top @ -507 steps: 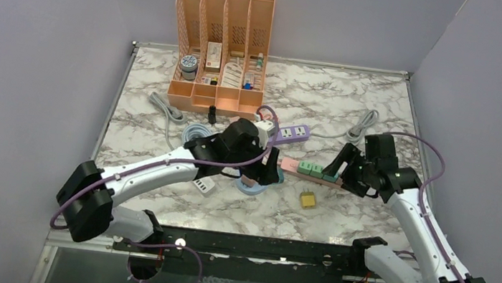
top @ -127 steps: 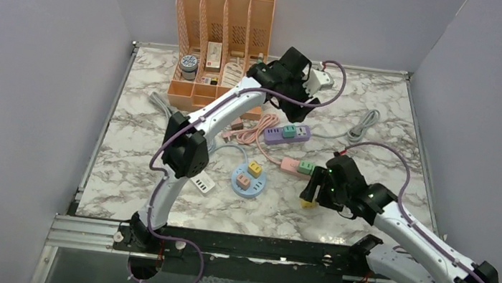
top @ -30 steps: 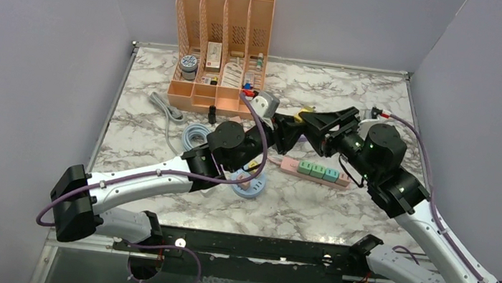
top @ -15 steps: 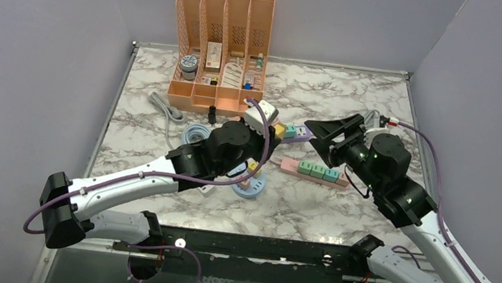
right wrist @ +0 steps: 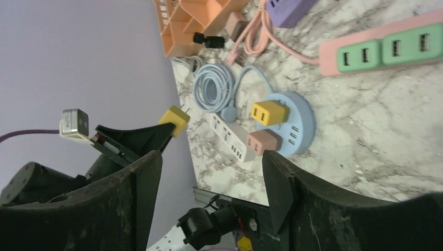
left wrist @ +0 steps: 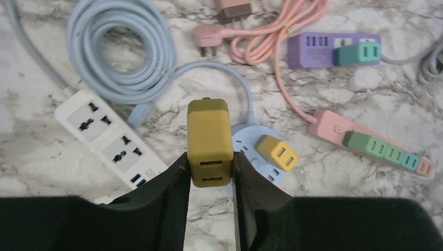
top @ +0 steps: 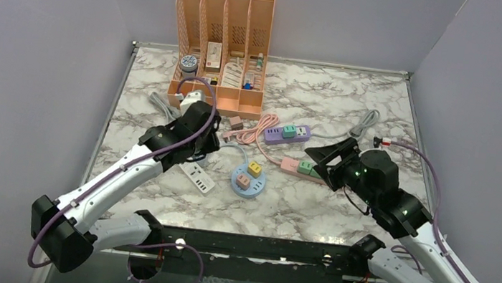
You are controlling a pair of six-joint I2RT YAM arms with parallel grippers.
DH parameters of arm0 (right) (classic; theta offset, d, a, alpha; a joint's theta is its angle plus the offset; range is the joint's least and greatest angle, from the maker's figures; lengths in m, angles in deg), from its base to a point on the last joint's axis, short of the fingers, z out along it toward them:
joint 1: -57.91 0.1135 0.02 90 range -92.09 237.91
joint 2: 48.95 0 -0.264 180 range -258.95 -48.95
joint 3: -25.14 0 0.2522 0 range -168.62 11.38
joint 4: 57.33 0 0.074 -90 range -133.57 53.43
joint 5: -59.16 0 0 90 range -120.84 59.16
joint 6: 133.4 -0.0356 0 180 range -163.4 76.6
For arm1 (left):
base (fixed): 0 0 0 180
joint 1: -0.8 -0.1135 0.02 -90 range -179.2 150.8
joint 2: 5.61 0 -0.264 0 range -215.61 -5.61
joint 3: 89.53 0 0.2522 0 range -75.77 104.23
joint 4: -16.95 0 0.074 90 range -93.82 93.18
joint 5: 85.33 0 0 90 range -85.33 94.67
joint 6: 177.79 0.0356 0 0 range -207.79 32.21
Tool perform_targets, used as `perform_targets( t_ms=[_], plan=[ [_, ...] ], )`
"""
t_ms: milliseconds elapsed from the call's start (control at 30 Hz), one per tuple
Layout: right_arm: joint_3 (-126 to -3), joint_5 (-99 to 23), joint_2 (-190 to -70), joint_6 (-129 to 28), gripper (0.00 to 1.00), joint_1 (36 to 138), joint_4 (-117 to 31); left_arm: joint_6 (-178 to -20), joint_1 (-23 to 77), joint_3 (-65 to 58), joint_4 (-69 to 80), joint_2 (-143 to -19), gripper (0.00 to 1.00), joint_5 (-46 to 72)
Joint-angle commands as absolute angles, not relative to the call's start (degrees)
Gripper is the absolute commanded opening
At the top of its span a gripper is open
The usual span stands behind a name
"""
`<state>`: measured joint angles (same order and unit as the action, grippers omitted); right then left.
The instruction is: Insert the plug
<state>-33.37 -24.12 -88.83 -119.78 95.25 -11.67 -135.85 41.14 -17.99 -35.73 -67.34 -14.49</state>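
Note:
My left gripper (left wrist: pixel 210 160) is shut on a mustard-yellow plug (left wrist: pixel 209 137), which hangs above the marble between the white power strip (left wrist: pixel 103 137) and the round blue power strip (left wrist: pixel 249 148). From the top, that gripper (top: pixel 199 141) hovers just behind the white strip (top: pixel 198 177), and the plug is hidden under it. The plug (right wrist: pixel 174 120) also shows in the right wrist view, pinched in the left fingers. My right gripper (top: pixel 318 163) stands open and holds nothing, raised over the pink power strip (top: pixel 295 166). Its jaws (right wrist: pixel 211 157) are spread wide.
The round blue strip (top: pixel 248 178) carries a yellow adapter (top: pixel 255 167) and a pink one (top: pixel 243 181). Green and teal adapters (left wrist: pixel 384 151) sit in the pink strip. A purple strip (top: pixel 287 133), a blue cable coil (left wrist: pixel 125 47), pink cable (left wrist: pixel 261 31) and the orange organizer (top: pixel 222 37) lie behind.
My left arm swung left and nearer with the plug, from beside the purple strip to the white strip. My right gripper opened, let go of the plug and drew back toward the pink strip.

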Motion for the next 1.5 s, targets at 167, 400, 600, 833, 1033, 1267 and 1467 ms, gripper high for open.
perform_targets(
  t_ms=[167,400,600,833,1033,1267,1467],
  plan=[
    [-28.1,-18.7,-80.1,-119.2,0.7,95.5,1.5,-140.6,25.5,-17.2,-48.4,-73.2,0.0,-3.8],
    [-28.1,-15.8,-76.6,-119.1,0.7,95.5,8.4,-141.8,18.1,-11.9,-53.6,-80.9,0.0,-3.2],
    [-27.0,-16.3,-76.0,-119.1,0.7,95.5,8.7,-144.9,15.7,-7.6,-56.5,-85.9,0.0,-2.2],
    [-27.0,-15.8,-76.0,-118.9,0.7,95.5,8.9,-150.0,15.0,-6.1,-60.3,-88.7,0.0,-0.9],
    [-27.3,-15.5,-75.7,-118.7,0.7,95.5,9.5,-151.5,14.2,-7.2,-60.9,-89.5,0.0,-0.1],
    [-27.1,-15.3,-75.0,-118.6,0.7,95.5,10.2,-151.6,13.3,-8.4,-60.8,-91.0,0.0,0.3],
    [-27.0,-15.1,-74.8,-118.4,0.7,95.5,10.1,-151.8,13.0,-8.5,-60.6,-91.6,0.0,0.2]
  ],
)
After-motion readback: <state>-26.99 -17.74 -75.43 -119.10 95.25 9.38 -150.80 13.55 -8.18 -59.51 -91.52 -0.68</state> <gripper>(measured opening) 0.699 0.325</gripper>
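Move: The left gripper already holds the yellow plug. The white power strip it is taken to has its middle about 8 cm to the left, 1 cm back and some 17 cm below. The blue loose plug lies 6 cm left and 3 cm ahead, the blue coil 8 cm left and 9 cm ahead, and the round blue strip 8 cm right and 2 cm back. From the empty right gripper, the white strip is roughly 32 cm left, 3 cm ahead and 21 cm below. Swing the left gripper some 10 cm left and bring it down about 9 cm towards the white power strip, quickly at first, then easing down over it. Meanwhile tip the fingers from slanting forward to nearly straight down and turn them about 30 degrees counter-clockwise, keeping the grip on the yellow plug. Draw the open right gripper down, right and back, clear of the work. ##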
